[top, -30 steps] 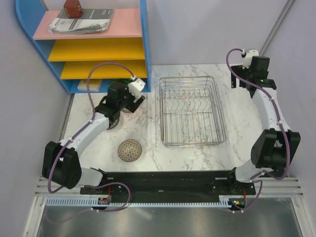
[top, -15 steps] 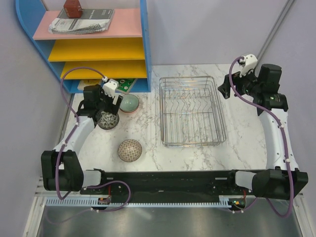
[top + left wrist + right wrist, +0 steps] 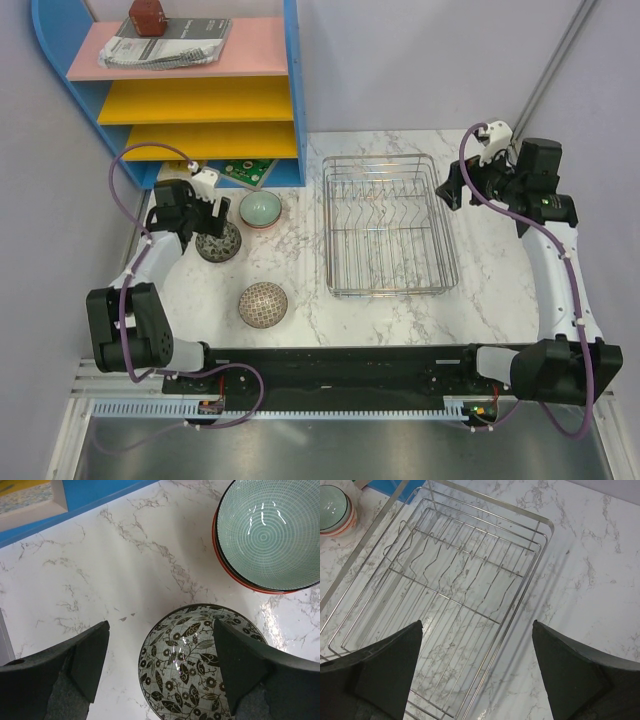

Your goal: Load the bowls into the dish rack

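Note:
A dark leaf-patterned bowl (image 3: 219, 244) (image 3: 192, 665) stands upright on the marble. My left gripper (image 3: 204, 216) (image 3: 161, 625) hovers over it, open: one finger (image 3: 240, 655) is above the bowl's right side, the other finger (image 3: 87, 655) is over bare table. A pale green bowl (image 3: 261, 208) (image 3: 270, 530) (image 3: 332, 501) is nested in a red-rimmed bowl (image 3: 235, 575) just right of it. A beige mesh bowl (image 3: 263, 304) sits nearer the arm bases. The dish rack (image 3: 388, 225) (image 3: 465, 590) holds nothing. My right gripper (image 3: 451, 187) (image 3: 476, 625) hangs open above the rack's right rim.
A blue shelf unit (image 3: 292, 90) (image 3: 95, 495) with yellow and pink shelves stands at the back left, close behind the bowls. A green patterned item (image 3: 243, 170) lies at its foot. Marble table (image 3: 490, 280) lies right of the rack.
My left gripper has moved left, from over the stacked bowls to above the dark bowl. My right arm has swung in from the back right to the rack's right rim.

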Robot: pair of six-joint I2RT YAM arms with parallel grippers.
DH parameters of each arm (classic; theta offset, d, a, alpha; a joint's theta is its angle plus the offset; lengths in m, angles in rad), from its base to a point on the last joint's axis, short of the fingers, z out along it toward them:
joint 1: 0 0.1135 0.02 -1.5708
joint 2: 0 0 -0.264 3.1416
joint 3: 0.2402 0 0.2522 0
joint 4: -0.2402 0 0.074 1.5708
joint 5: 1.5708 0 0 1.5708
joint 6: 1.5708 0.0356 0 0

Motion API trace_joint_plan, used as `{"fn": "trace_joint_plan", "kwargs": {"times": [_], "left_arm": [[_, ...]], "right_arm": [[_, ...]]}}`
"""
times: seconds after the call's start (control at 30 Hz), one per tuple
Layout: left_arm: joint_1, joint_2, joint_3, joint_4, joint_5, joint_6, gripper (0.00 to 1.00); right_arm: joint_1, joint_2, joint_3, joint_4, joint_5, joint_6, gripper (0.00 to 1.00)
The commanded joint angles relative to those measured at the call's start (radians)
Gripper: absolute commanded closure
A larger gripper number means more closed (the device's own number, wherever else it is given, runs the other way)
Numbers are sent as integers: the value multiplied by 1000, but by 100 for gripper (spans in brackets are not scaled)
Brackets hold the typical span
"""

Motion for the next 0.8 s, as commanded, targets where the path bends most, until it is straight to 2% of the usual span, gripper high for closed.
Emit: {"fn": "trace_joint_plan", "kwargs": {"times": [0.0, 0.3, 0.47, 0.77], "left_arm": [[2, 16, -12, 17, 18, -25, 11], [17, 31, -26, 19, 2, -17, 19], [30, 36, -35, 3, 7, 3, 20], [43, 63, -38, -9, 27, 18, 34]], "right_arm": [[5, -33, -16, 22, -37, -14, 2], [7, -43, -30, 23, -37, -22, 2], [7, -40, -32, 23, -35, -23, 2], [7, -30, -35, 25, -27, -26, 2]]}}
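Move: The floral bowl lies under the left hand, its middle about 3 cm back, roughly level sideways and some 8 cm below. From that hand the mint bowl, topping a stack, stands about 4 cm ahead and 10 cm right, some 7 cm below; the checkered bowl is about 18 cm back and 11 cm right, 9 cm below. From the right hand, the floral bowl is some 44 cm left, level fore and aft, about 25 cm down. Downwards, slowly, by about 3 cm, the left hand sinks towards the floral bowl's rim on its forward left side, easing roughly 1 cm back and 1 cm left and tipping its fingers some 5 degrees further down. The fingers narrow from nearly wide open to about two thirds, one outside the rim and the other over the bowl's inside; contact can't be seen. ##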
